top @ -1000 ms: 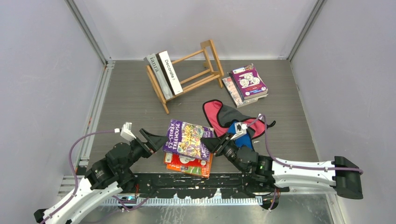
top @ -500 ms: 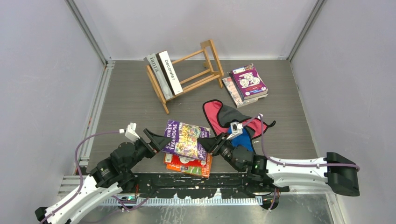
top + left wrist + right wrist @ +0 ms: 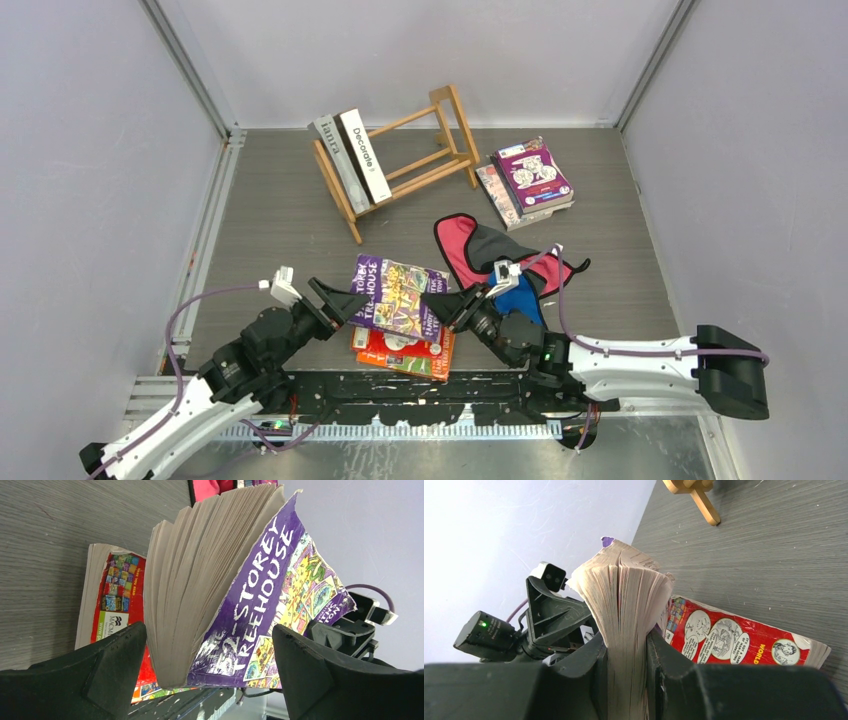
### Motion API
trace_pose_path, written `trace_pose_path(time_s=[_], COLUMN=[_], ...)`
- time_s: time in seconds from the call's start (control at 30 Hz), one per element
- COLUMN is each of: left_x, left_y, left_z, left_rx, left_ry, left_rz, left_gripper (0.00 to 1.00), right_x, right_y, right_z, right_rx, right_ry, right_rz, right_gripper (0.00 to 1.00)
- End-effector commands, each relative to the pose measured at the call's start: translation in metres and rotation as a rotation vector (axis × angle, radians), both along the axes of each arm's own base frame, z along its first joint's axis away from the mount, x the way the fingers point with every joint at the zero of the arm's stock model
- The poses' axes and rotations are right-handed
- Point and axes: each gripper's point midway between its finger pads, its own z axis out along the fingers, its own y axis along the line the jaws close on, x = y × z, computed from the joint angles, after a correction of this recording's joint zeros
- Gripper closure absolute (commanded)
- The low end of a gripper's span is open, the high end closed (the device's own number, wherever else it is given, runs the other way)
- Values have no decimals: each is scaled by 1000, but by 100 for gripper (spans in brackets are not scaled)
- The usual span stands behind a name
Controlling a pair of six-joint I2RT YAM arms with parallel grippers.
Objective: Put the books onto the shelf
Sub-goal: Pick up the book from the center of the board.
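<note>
A purple paperback (image 3: 398,295) hangs tilted over a red-orange book (image 3: 400,352) lying flat near the front edge. My right gripper (image 3: 452,308) is shut on the purple paperback's page edge (image 3: 624,595), with a finger pressed on each side. My left gripper (image 3: 343,303) stands open at the book's left end. In the left wrist view its fingers sit wide apart on either side of the purple cover (image 3: 260,600) without touching it. The shelf (image 3: 400,160) stands askew at the back and holds a grey book (image 3: 330,160) and the white "Decorate" book (image 3: 365,155).
A small stack of paperbacks (image 3: 530,180) lies at the back right. Red cloth (image 3: 455,245), grey cloth (image 3: 495,245) and blue cloth (image 3: 522,300) lie crumpled by my right arm. Grey walls close in both sides and the back.
My left arm has reached right, bringing its open fingers around the purple paperback's left end. My right gripper has shifted the book slightly left and away.
</note>
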Motion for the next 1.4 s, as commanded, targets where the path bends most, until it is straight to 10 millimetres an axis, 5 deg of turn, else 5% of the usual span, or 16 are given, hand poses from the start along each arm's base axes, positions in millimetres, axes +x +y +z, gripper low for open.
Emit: trace_pose_path(time_s=[0.0, 0.4, 0.83, 0.93, 1.13, 1.3, 1.37], left_x=[2, 0, 4, 4, 4, 4, 4], left_y=[0, 9, -1, 2, 9, 12, 12], left_z=[24, 23, 33, 34, 37, 43, 46], left_rx=[-72, -75, -120, -125, -149, -121, -116], left_ry=[-49, -48, -56, -63, -93, -115, -125], left_rz=[12, 42, 25, 35, 61, 62, 61], left_gripper=[4, 3, 3, 13, 59, 73, 93], right_x=[-1, -2, -7, -8, -9, -9, -9], right_y=[-6, -5, 34, 36, 32, 30, 28], right_z=[77, 79, 69, 68, 62, 56, 55], right_rx=[283, 290, 329, 334, 326, 319, 317], right_ry=[-48, -47, -8, -2, 12, 25, 27], right_rz=[-5, 3, 95, 105, 103, 99, 94], right_gripper=[99, 99, 99, 99, 99, 99, 99])
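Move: The purple 52-Storey Treehouse book is off the table, its right end in the right fingers, its middle roughly 6 cm to that hand's left and 1 cm ahead. From the wide-open left hand, that middle is about 8 cm to the right, 2 cm ahead and slightly higher. The red book lies some 8 cm right of the left hand, 7 cm back and 12 cm below; the pink-and-blue cloth is about 16 cm right of the right hand, 7 cm ahead and 15 cm below. Keeping its pinch on the book's right end, the right hand lifts it about 1.5 cm, pauses, then carries it left by about 3 cm and down by about 2 cm towards the left gripper, turning only slightly. The left hand waits nearly in place with its fingers wide around the book's left end, then closes them on the pages and covers while rising about 2.5 cm and rolling a few degrees, so that both hands end up pinching the book. ##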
